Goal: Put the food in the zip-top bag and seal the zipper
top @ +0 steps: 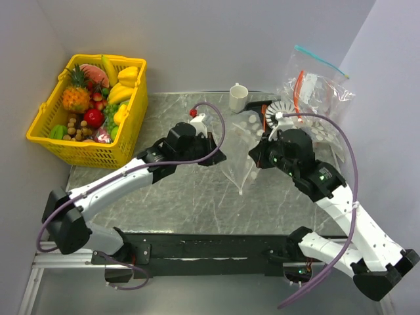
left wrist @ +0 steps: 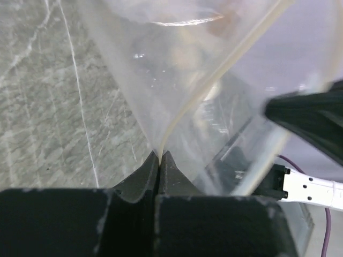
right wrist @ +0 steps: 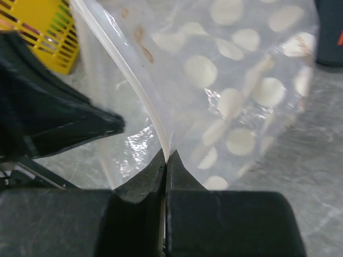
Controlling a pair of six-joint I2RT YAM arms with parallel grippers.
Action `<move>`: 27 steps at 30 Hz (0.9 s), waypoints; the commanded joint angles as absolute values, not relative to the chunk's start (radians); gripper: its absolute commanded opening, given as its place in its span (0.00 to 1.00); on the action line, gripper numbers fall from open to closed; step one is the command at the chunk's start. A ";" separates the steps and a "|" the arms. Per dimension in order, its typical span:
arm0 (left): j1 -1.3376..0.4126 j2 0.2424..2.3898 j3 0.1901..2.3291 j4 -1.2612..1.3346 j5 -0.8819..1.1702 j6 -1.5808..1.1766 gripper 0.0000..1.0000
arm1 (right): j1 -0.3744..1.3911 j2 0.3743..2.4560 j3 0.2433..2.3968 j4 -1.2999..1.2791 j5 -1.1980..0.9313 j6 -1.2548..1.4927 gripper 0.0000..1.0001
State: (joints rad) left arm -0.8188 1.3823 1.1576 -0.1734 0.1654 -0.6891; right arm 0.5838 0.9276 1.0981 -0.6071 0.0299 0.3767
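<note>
The clear polka-dot zip-top bag [top: 239, 154] hangs between my two grippers over the table's middle, its bottom corner clear of the table. My left gripper [top: 213, 156] is shut on the bag's pale zipper strip [left wrist: 185, 110]; my left gripper [left wrist: 160, 155] pinches it at the fingertips. My right gripper [top: 257, 157] is shut on the strip [right wrist: 142, 91] at the other side; my right gripper [right wrist: 166, 155] pinches its end, the dotted bag wall [right wrist: 236, 80] beyond. The pineapple [top: 75, 97], strawberries [top: 98, 98] and apple [top: 93, 118] lie in the yellow basket [top: 128, 141] at far left.
The basket also holds bananas [top: 121, 92], watermelon and a green pepper. A white cup [top: 237, 98] stands at the back. A heap of other clear bags [top: 315, 88] with teal and orange strips lies at back right. Walls close in on both sides.
</note>
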 commanded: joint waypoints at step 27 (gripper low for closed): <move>-0.494 1.148 1.334 -0.613 -0.072 -0.439 0.99 | 0.627 1.246 1.091 -0.565 -0.020 0.443 0.00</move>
State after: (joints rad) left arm -0.5713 1.2144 1.2461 -0.4881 0.0502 -0.5510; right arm 0.6224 1.2575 1.0863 -0.6601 0.0124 0.4152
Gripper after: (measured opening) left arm 0.993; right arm 0.011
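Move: Each hand still pinches the rim of the zip-top bag, the fingertips some 11 cm apart. The bag's middle hangs about 7 cm ahead of the left hand, 8 cm to its right and 12 cm below. The food basket is some 27 cm ahead and 50 cm left of that hand, 16 cm lower. From the right hand, the bag's middle lies about 8 cm ahead, 3 cm left and 14 cm below; the black tray is 30 cm ahead and 11 cm right, on the table. Down first with both hands: the left sinks about 6 cm while its fingers spread wide and let go of the bag's rim, then it swings left and up, slightly forward, away from the bag towards the food basket. The right keeps its pinch and carries the rim down about 11 cm and a little left, tipping its fingers some 20 degrees further towards the table. ##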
